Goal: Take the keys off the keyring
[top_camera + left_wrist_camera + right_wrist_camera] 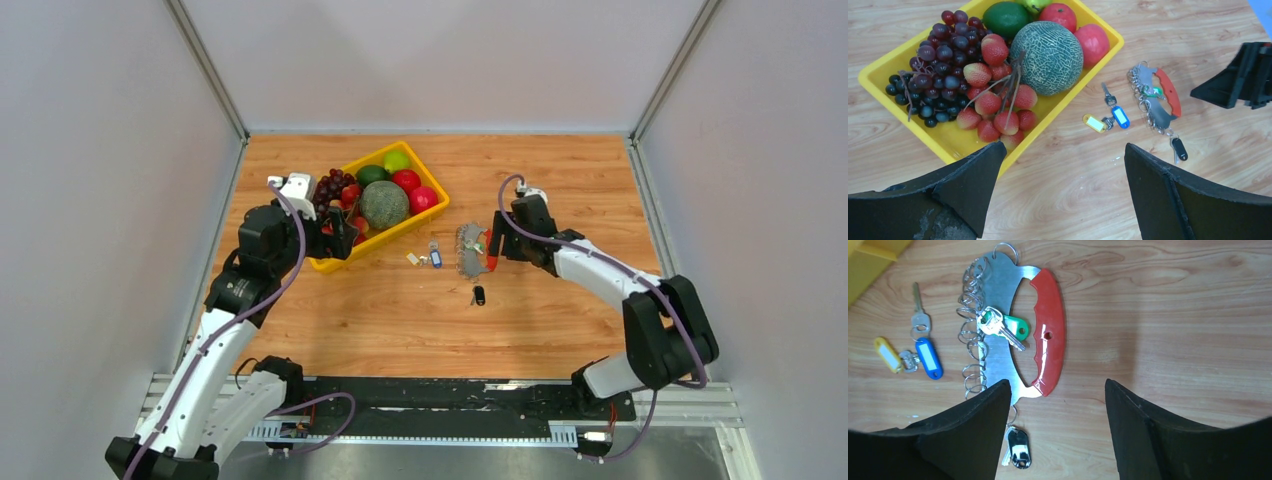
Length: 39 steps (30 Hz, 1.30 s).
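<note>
The keyring (1050, 340) is a flat steel plate with a red grip and several wire rings along one edge, lying flat on the wooden table (468, 250) (1168, 92). A key with a green tag (1008, 327) lies across the plate. A key with a black tag (1019, 447) hangs off the bottom ring. Two more keys, tagged blue (929, 357) and yellow (888, 354), lie loose to the left. My right gripper (1057, 382) is open just right of the keyring, with nothing between its fingers. My left gripper (1065, 146) is wide open over the left end of the tray.
A yellow tray (430, 215) at the back left holds a melon (384, 203), grapes, strawberries and other fruit, close to my left gripper (345, 235). White walls close in the table on three sides.
</note>
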{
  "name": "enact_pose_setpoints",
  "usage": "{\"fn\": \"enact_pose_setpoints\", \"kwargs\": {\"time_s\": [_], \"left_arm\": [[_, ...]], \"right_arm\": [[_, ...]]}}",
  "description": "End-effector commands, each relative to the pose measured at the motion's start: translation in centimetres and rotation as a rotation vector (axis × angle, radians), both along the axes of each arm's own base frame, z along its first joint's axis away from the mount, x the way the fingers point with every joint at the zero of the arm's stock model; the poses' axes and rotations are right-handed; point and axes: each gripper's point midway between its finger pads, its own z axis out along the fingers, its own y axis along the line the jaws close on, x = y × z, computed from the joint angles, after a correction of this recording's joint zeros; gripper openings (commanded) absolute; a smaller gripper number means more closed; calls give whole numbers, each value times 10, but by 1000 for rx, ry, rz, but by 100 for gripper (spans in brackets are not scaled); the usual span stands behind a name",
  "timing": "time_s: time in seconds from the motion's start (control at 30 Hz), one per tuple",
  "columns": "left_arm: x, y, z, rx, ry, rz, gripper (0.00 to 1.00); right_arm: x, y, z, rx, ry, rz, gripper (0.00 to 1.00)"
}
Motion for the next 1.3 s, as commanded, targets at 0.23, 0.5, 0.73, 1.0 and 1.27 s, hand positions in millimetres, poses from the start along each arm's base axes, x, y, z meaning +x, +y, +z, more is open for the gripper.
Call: {"fn": "enact_pose_setpoints", "kwargs": {"time_s": [0.23,0.5,0.73,1.0,1.27], "left_arm": [[-1,3,8,39,-62,12,100],[-3,-1,9,12,-56,3,100],[-5,0,7,4,-44,14,100],[-5,-1,5,8,-35,17,100],[-5,3,6,26,-42,33,100]], "right_arm": [[22,34,-29,-173,35,67,64],[31,77,-8,-183,-19,184,63],[57,103,-17,-213,7,219,60],[63,95,-27,-294,24,230,60],[60,79,-34,-309,36,269,48]]}}
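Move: The key with the green tag lies on the keyring's metal plate about 8 cm to the right hand's left, 6 cm ahead and 6 cm below it. The keyring's red handle is about 3 cm to the right of that key and level with it, the black-tagged key some 10 cm nearer the base, and the blue-tagged loose key 8 cm to its left and 1 cm nearer. From the left hand the green-tagged key is about 11 cm ahead, 26 cm to the right and 23 cm down. The right hand goes left and forward to the green-tagged key on the plate, first sinking some 4 cm on its way left, then rising a little as it swings on over the keyring, and finally dropping about 2.5 cm and edging back right, for a net of about 8 cm left, 6 cm forward and 4 cm down. Meanwhile its left side dips some 15 degrees, the hand turns about as much counter-clockwise, and the fingers narrow from three-quarters open to about half, ending with one tip on either side of the key's head; whether they touch it can't be seen. ##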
